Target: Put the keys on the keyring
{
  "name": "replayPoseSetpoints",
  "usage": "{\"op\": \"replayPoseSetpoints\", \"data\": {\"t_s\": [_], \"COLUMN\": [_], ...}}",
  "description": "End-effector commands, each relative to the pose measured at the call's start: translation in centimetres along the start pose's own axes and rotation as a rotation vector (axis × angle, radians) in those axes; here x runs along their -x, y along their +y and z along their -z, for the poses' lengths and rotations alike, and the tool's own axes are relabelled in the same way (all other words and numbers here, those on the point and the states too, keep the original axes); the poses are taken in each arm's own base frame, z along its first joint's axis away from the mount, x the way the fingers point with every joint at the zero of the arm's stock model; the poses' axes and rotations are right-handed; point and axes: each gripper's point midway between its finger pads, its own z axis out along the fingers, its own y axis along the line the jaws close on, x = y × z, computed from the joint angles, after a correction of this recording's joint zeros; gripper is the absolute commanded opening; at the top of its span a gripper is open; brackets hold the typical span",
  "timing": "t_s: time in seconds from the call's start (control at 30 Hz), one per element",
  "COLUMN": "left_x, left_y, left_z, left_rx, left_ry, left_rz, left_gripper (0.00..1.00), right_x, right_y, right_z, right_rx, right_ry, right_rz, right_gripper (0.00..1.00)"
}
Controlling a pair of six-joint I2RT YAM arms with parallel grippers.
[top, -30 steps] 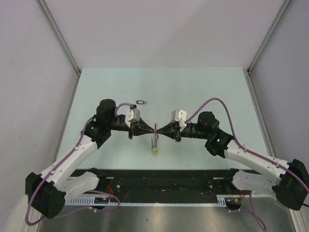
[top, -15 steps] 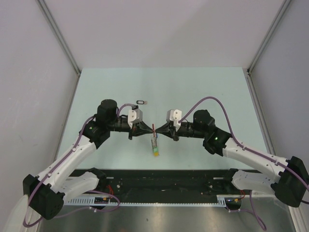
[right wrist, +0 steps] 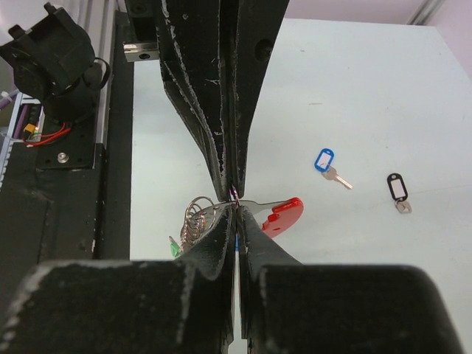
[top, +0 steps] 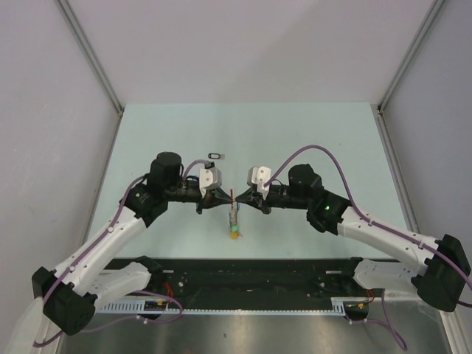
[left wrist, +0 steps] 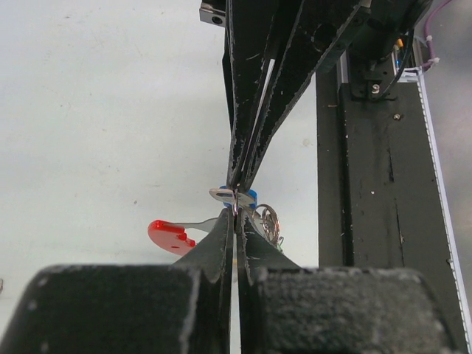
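Note:
My left gripper (top: 228,198) and right gripper (top: 238,198) meet tip to tip above the table's middle, both shut. The keyring (left wrist: 267,221) hangs at that meeting point, pinched at the tips of my left gripper (left wrist: 236,213). Its red tag (right wrist: 284,214) sticks out sideways, and its cluster of keys (top: 233,217) dangles with a yellow tag (right wrist: 174,247) lowest. My right gripper (right wrist: 236,207) is shut on a blue-tagged key (left wrist: 251,196), held against the ring. Another blue-tagged key (right wrist: 324,161) and a black-tagged key (right wrist: 397,188) lie on the table.
The pale green table (top: 310,140) is bounded by white walls at the back and sides. A black rail with both arm bases (top: 251,276) runs along the near edge. The black-tagged key (top: 215,155) lies just behind the left wrist.
Both wrists have drawn closer together, the right one moving left the most. The meeting point and the hanging keys have shifted slightly left. Both grippers have stayed shut.

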Motion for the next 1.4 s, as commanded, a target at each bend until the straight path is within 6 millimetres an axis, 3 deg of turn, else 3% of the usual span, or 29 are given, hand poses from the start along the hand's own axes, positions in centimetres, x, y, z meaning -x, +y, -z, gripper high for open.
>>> {"op": "replayPoseSetpoints", "data": {"t_s": [0.0,0.07,0.3,0.6,0.83,0.93,1.37], "left_x": [1.5,1.5,3.0,3.4,3.4,3.4,3.5], "left_y": [-0.2,-0.1,-0.7,-0.6,-0.6,-0.6,0.3], "left_z": [-0.1,-0.1,-0.3,-0.8,-0.9,-0.9,-0.8], "left_rx": [-0.004,0.002,-0.016,-0.012,-0.023,-0.018,0.038], "left_ry": [0.002,0.008,-0.092,-0.148,-0.151,-0.154,-0.154], "left_rz": [-0.07,-0.067,-0.08,-0.043,-0.039,-0.03,-0.003], "left_gripper": [0.01,0.0,0.0,0.0,0.0,0.0,0.01], "right_x": [4.1,4.3,4.4,4.6,3.5,3.0,1.2], "right_y": [-1.2,-1.4,-1.2,-1.8,-1.9,-1.1,-1.1], "right_z": [-0.5,-0.5,-0.2,2.9,4.2,3.6,1.5], "right_rx": [-0.033,-0.038,-0.035,-0.08,-0.08,-0.047,-0.163], "right_ry": [-0.079,-0.078,-0.075,-0.058,-0.061,-0.06,-0.016], "right_rz": [0.081,0.082,0.058,-0.027,-0.052,-0.044,0.026], "right_gripper": [0.0,0.0,0.14,0.4,0.41,0.4,0.39]}}
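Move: The small metal ring is pinched between the two shut grippers, about 1 cm to the left hand's right and 1 cm to the right hand's left, level with both. From the right hand, the blue tag hangs some 3 cm straight below, and the red handle of the bunch is roughly 4 cm ahead, 1 cm left and 5 cm lower. The knot of key rings hangs about 2 cm back, 1 cm left and 5 cm down. The ring is let go by the right hand, whose fingers part to nearly half open as it backs off to the right and up, about 4 cm each way. It then comes partway back, down, left and a little towards the base, fingers still parted around the ring. The left hand keeps its pinch and shifts about 1.5 cm right and up. ##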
